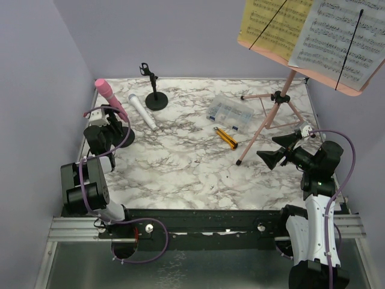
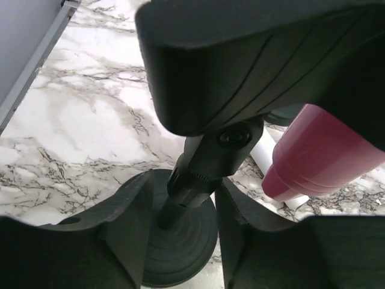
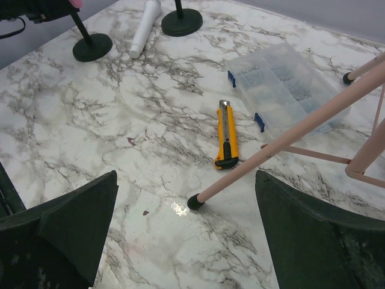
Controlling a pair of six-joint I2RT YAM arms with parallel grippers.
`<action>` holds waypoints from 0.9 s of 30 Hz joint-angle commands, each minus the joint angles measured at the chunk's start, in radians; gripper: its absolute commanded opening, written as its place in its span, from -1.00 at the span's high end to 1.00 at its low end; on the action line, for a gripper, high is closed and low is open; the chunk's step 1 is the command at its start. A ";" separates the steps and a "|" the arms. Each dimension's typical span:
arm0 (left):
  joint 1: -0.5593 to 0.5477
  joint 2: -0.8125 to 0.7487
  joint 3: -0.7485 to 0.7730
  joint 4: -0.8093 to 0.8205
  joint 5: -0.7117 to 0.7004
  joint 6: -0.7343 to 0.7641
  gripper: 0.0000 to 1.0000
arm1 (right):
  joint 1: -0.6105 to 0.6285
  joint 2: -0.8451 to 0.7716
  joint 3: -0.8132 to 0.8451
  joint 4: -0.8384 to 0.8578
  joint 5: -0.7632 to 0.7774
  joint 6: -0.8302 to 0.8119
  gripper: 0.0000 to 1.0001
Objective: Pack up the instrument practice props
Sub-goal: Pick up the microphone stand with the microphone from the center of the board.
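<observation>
The pink microphone [image 1: 108, 96] sits tilted in a black round-based mic holder [image 1: 127, 136] at the table's left. My left gripper [image 1: 112, 124] straddles that holder's stem [image 2: 198, 174] above its base [image 2: 180, 247]. Its jaws are partly closed, the stem between them. The pink microphone's handle hangs beside them. A white microphone [image 1: 142, 112] lies next to a second mic holder [image 1: 156, 99]. The pink music rack [image 1: 274, 114] carries yellow [image 1: 271, 24] and white [image 1: 343, 39] pages. My right gripper [image 1: 274, 147] is open by its near leg [image 3: 283, 147].
A clear compartment box [image 1: 231, 112] and a yellow-and-black utility knife [image 1: 226, 138] lie mid-table, left of the rack's legs. Purple walls close in the left, back and right sides. The rack's foot [image 3: 194, 202] rests between my right fingers' line of view.
</observation>
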 commanded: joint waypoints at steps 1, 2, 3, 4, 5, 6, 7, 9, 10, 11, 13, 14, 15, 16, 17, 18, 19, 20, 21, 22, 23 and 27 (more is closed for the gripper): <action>0.014 0.035 0.021 0.105 0.062 0.013 0.33 | -0.005 0.005 0.009 -0.006 -0.008 -0.008 -0.99; 0.014 0.041 0.022 0.111 0.055 0.012 0.50 | -0.006 0.006 0.009 -0.005 -0.007 -0.009 -0.99; 0.014 0.044 0.022 0.118 0.048 0.010 0.59 | -0.005 0.008 0.010 -0.006 -0.006 -0.009 -0.99; 0.014 0.046 0.019 0.130 0.045 0.012 0.64 | -0.005 0.008 0.008 -0.007 -0.005 -0.010 -0.99; 0.014 0.046 0.016 0.140 0.044 0.014 0.71 | -0.005 0.008 0.008 -0.007 -0.004 -0.011 -0.99; 0.015 0.044 0.012 0.146 0.048 0.019 0.78 | -0.006 0.010 0.008 -0.007 -0.004 -0.011 -0.99; 0.016 0.038 0.008 0.150 0.054 0.023 0.85 | -0.006 0.010 0.008 -0.007 -0.003 -0.011 -0.99; 0.017 0.011 -0.001 0.154 0.071 0.028 0.98 | -0.008 0.012 0.008 -0.007 -0.003 -0.012 -0.99; 0.017 -0.007 -0.006 0.154 0.088 0.028 1.00 | -0.008 0.011 0.008 -0.007 -0.002 -0.012 -0.99; 0.017 -0.036 -0.010 0.154 0.103 0.025 1.00 | -0.009 0.013 0.008 -0.007 -0.003 -0.012 -0.99; 0.016 -0.095 -0.021 0.154 0.117 0.003 1.00 | -0.011 0.013 0.008 -0.007 -0.005 -0.011 -0.99; 0.015 -0.128 -0.026 0.154 0.123 -0.008 1.00 | -0.011 0.015 0.007 -0.003 -0.007 -0.010 -0.99; 0.010 -0.156 -0.032 0.152 0.125 -0.027 1.00 | -0.012 0.017 0.006 -0.003 -0.008 -0.009 -0.99; 0.007 -0.187 -0.036 0.150 0.132 -0.041 1.00 | -0.012 0.018 0.007 -0.001 -0.008 -0.010 -0.99; 0.003 -0.213 -0.043 0.145 0.142 -0.061 1.00 | -0.012 0.018 0.006 -0.001 -0.007 -0.009 -0.99; -0.003 -0.245 -0.048 0.136 0.139 -0.090 1.00 | -0.013 0.019 0.007 -0.001 -0.008 -0.009 -0.99; -0.009 -0.270 -0.056 0.122 0.143 -0.110 1.00 | -0.012 0.019 0.006 -0.001 -0.007 -0.011 -0.99; -0.018 -0.299 -0.060 0.106 0.150 -0.124 1.00 | -0.014 0.020 0.007 -0.002 -0.006 -0.011 -0.99; -0.029 -0.325 -0.064 0.093 0.153 -0.131 1.00 | -0.014 0.021 0.007 -0.004 -0.003 -0.012 -0.99; -0.043 -0.354 -0.071 0.079 0.154 -0.138 1.00 | -0.014 0.022 0.007 -0.004 -0.002 -0.014 -0.99; -0.058 -0.380 -0.076 0.069 0.158 -0.141 1.00 | -0.013 0.023 0.007 -0.004 -0.002 -0.014 -0.99; -0.132 -0.472 -0.092 0.024 0.194 -0.157 1.00 | -0.018 0.028 0.004 -0.001 -0.001 -0.015 -0.99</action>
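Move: The pink microphone's stand is already between the left hand's open fingers, its pole only about 1 cm ahead and its round base some 10 cm below. The pink microphone sits in the clip, roughly 4 cm ahead, 4 cm right and 7 cm higher. The white microphone lies on the table about 13 cm ahead and 12 cm right; the empty stand is some 20 cm ahead and 18 cm right. From the right hand, the pink microphone's stand is about 19 cm ahead and 70 cm left. Closing first, almost in place, the left hand pinches the stand's pole just below the clip joint and holds there briefly. It then lifts straight into a quickening rise of about 11 cm, drawing some 6 cm right and 4 cm back, its fingers tipping up some 15 degrees and turning slightly clockwise with the grip kept. ##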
